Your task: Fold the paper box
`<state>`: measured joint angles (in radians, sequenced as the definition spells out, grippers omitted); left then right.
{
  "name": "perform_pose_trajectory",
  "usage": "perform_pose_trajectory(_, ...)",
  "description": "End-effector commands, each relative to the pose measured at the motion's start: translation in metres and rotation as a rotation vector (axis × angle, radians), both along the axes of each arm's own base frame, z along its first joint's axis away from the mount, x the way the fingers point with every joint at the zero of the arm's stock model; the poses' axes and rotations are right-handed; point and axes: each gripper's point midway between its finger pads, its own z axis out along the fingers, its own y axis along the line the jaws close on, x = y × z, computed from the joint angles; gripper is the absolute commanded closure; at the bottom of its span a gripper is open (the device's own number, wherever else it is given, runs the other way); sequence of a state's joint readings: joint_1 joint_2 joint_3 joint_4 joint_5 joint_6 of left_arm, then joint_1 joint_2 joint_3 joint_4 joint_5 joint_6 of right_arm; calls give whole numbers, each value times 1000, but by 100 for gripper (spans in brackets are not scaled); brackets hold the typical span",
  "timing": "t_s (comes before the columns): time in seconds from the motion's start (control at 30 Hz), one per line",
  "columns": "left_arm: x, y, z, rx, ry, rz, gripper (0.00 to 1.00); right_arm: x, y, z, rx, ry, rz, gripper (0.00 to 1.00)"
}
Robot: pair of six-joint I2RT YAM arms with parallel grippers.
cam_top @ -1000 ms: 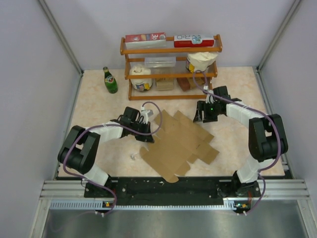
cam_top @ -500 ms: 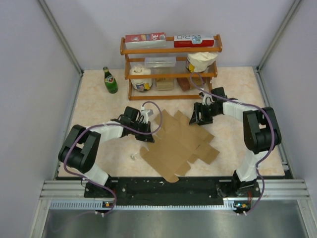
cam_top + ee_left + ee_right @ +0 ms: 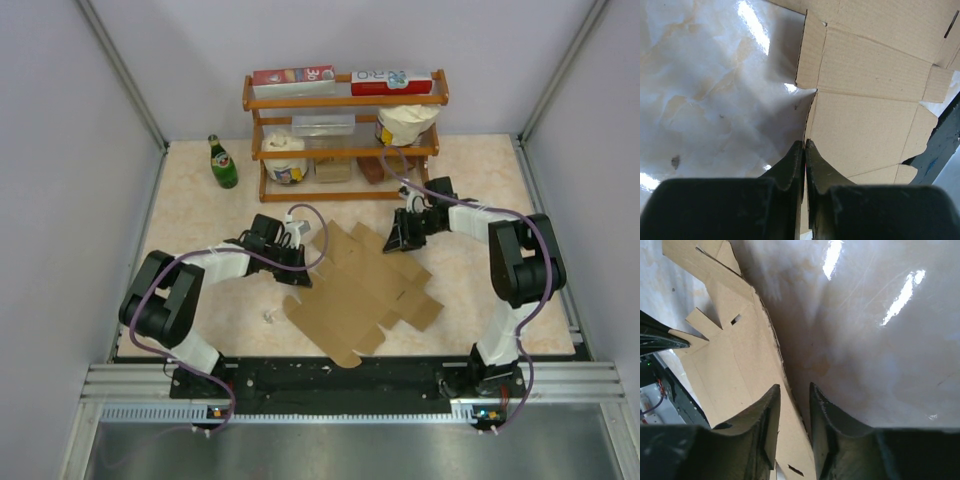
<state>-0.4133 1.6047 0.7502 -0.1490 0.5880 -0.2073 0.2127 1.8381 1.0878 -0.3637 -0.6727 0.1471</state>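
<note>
The paper box (image 3: 360,285) is a flat kraft-brown die-cut sheet lying mid-table, with its flaps spread out. My left gripper (image 3: 300,268) sits at the sheet's left edge. In the left wrist view its jaws (image 3: 804,142) are pressed together on the edge of the cardboard (image 3: 865,120). My right gripper (image 3: 397,243) is at the sheet's far right corner. In the right wrist view its fingers (image 3: 794,386) straddle the edge of the cardboard (image 3: 735,365), with a clear gap on both sides. One finger is over the sheet and the other over the bare table.
A wooden shelf (image 3: 345,130) stands at the back with red-and-white cartons (image 3: 293,77) on top and several items on its lower tiers. A green bottle (image 3: 221,163) stands to its left. A small white scrap (image 3: 269,316) lies near the sheet's left corner. Walls close in both sides.
My right gripper has slid left onto the sheet's far right edge and its jaws have narrowed. The left arm and the sheet have stayed put.
</note>
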Motion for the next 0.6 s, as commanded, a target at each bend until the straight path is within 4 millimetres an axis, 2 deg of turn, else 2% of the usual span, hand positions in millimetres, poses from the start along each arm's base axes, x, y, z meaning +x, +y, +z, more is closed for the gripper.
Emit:
perform_pose_trajectory(0.0, 3, 5, -7, 47, 0, 2, 92, 5, 8, 12, 60, -59, 47, 75)
perform_pose_trajectory(0.1, 4, 3, -4, 35, -7, -2, 87, 2, 10, 14, 79, -51, 55, 84)
perform_pose_trajectory(0.23, 7, -1, 11, 2, -47, -8, 64, 0, 13, 20, 100, -74, 50, 100)
perform_pose_trajectory(0.3, 10, -1, 21, -8, -79, 3, 45, 0, 11, 23, 85, -97, 38, 100)
perform_pose_trajectory(0.33, 12, -1, 29, -13, -99, 7, 22, 1, 10, 26, 68, -115, 30, 100)
perform_pose_trajectory(0.37, 14, -1, 36, -14, -118, 13, 7, 1, 9, 28, 57, -128, 29, 100)
perform_pose_trajectory(0.4, 15, -1, 43, -19, -135, 15, 1, 1, 8, 32, 44, -149, 25, 100)
perform_pose_trajectory(0.57, 23, 2, 92, -45, -279, 23, 1, 0, 10, 51, -12, -258, 46, 100)
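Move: The left hand still pinches the paper box's side flap, with the middle of the flat sheet some 11 cm to its right, 2 cm back and 2 cm lower. The right hand has the box's far edge between its part-open fingers, about 1 cm below the hand point; from there the sheet's middle is roughly 9 cm back and 6 cm left, and the shelf's bottom rail is about 11 cm ahead, its middle 9 cm left. The right hand finishes closing, edging about 1 cm left as its fingers pinch the box's far edge, and then, gripping it, draws back a little over 1 cm from the shelf and begins to rise, ending nearly 2 cm higher than it started. Meanwhile the left hand stays put at first, then opens wide, lets go of the side flap and climbs about 4 cm almost straight up off the sheet, its fingertips tilting slightly outward-to-down by under 10 degrees. ##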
